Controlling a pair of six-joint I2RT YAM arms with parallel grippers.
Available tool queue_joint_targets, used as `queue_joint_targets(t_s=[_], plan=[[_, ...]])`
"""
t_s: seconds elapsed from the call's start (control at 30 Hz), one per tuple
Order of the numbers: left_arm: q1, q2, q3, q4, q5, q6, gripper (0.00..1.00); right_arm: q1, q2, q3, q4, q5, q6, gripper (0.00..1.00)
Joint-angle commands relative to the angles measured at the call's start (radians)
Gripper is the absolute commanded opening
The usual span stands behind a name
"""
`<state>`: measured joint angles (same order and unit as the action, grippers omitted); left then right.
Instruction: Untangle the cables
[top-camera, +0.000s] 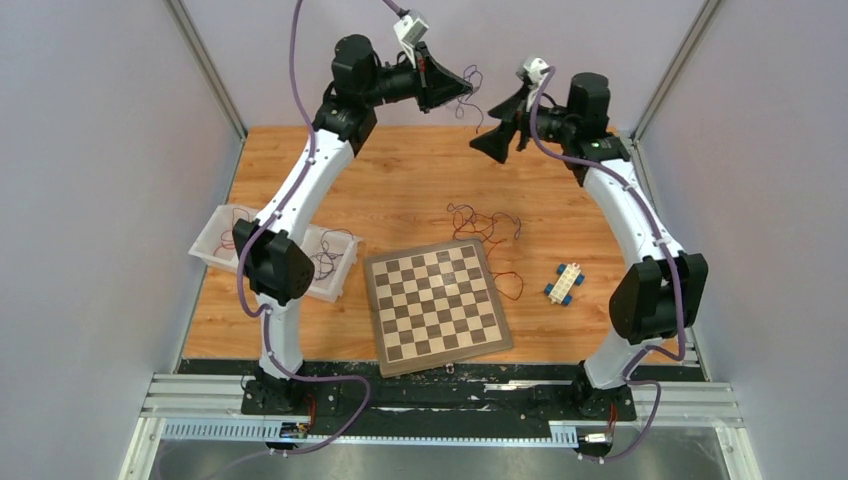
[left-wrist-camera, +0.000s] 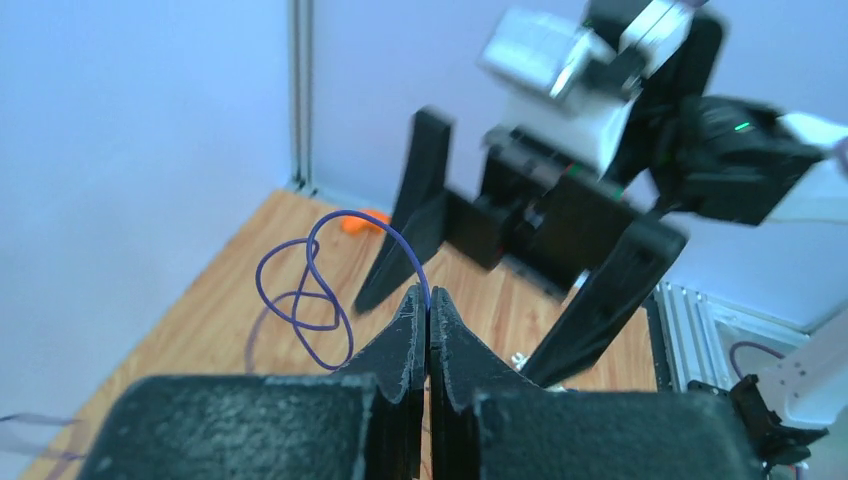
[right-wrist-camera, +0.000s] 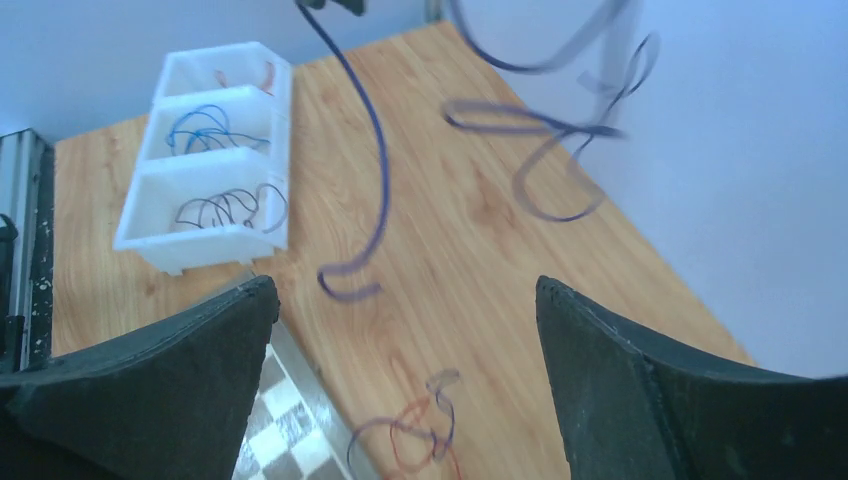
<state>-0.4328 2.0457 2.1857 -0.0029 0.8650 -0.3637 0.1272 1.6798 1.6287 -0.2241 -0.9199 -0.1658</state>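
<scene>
High over the far end of the table, my left gripper is shut on a thin dark purple cable. The cable dangles from its tips in loose loops. My right gripper faces it close by, open with nothing between its jaws. The same purple cable hangs free in front of those jaws, and their black fingers show in the left wrist view. A tangle of red and dark cables lies on the wooden table beyond the chessboard.
A white three-compartment bin at the left holds red, blue and dark cables, sorted by colour. A chessboard lies front centre. A small blue and white block sits to its right. Pale walls enclose the table.
</scene>
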Motion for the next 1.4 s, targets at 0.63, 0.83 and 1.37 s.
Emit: queue_joint_targets(t_s=[0.63,0.83,1.37], plan=[[0.159,-0.234,-0.102,0.097,0.037,-0.141,0.00,0.153,0.042,-0.161,0.693,-0.082,0.362,0.00],[0.212,-0.374,-0.377,-0.104,0.082,0.198,0.00,0.171,0.006,-0.128,0.730,-0.122,0.477,0.00],[0.163,-0.445,-0.572,0.188,0.189,0.070,0.70,0.226,0.086,-0.010,0.670,-0.226,0.463,0.00]])
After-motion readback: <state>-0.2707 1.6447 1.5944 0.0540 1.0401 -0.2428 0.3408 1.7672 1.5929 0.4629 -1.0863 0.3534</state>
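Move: The left hand grips the purple cable up high; the open right gripper is about 5 cm to its right, 2 cm nearer and 9 cm lower. From the right hand, the dangling cable is some 5 cm left, 3 cm ahead and about level. The red-purple tangle lies roughly 28 cm below, 6 cm back and 2 cm right; the chessboard is 22 cm back, 10 cm left, also on the table. Right hand sweeps 8 cm left, pinches the purple cable, then lifts 10 cm; left shifts left and opens. ##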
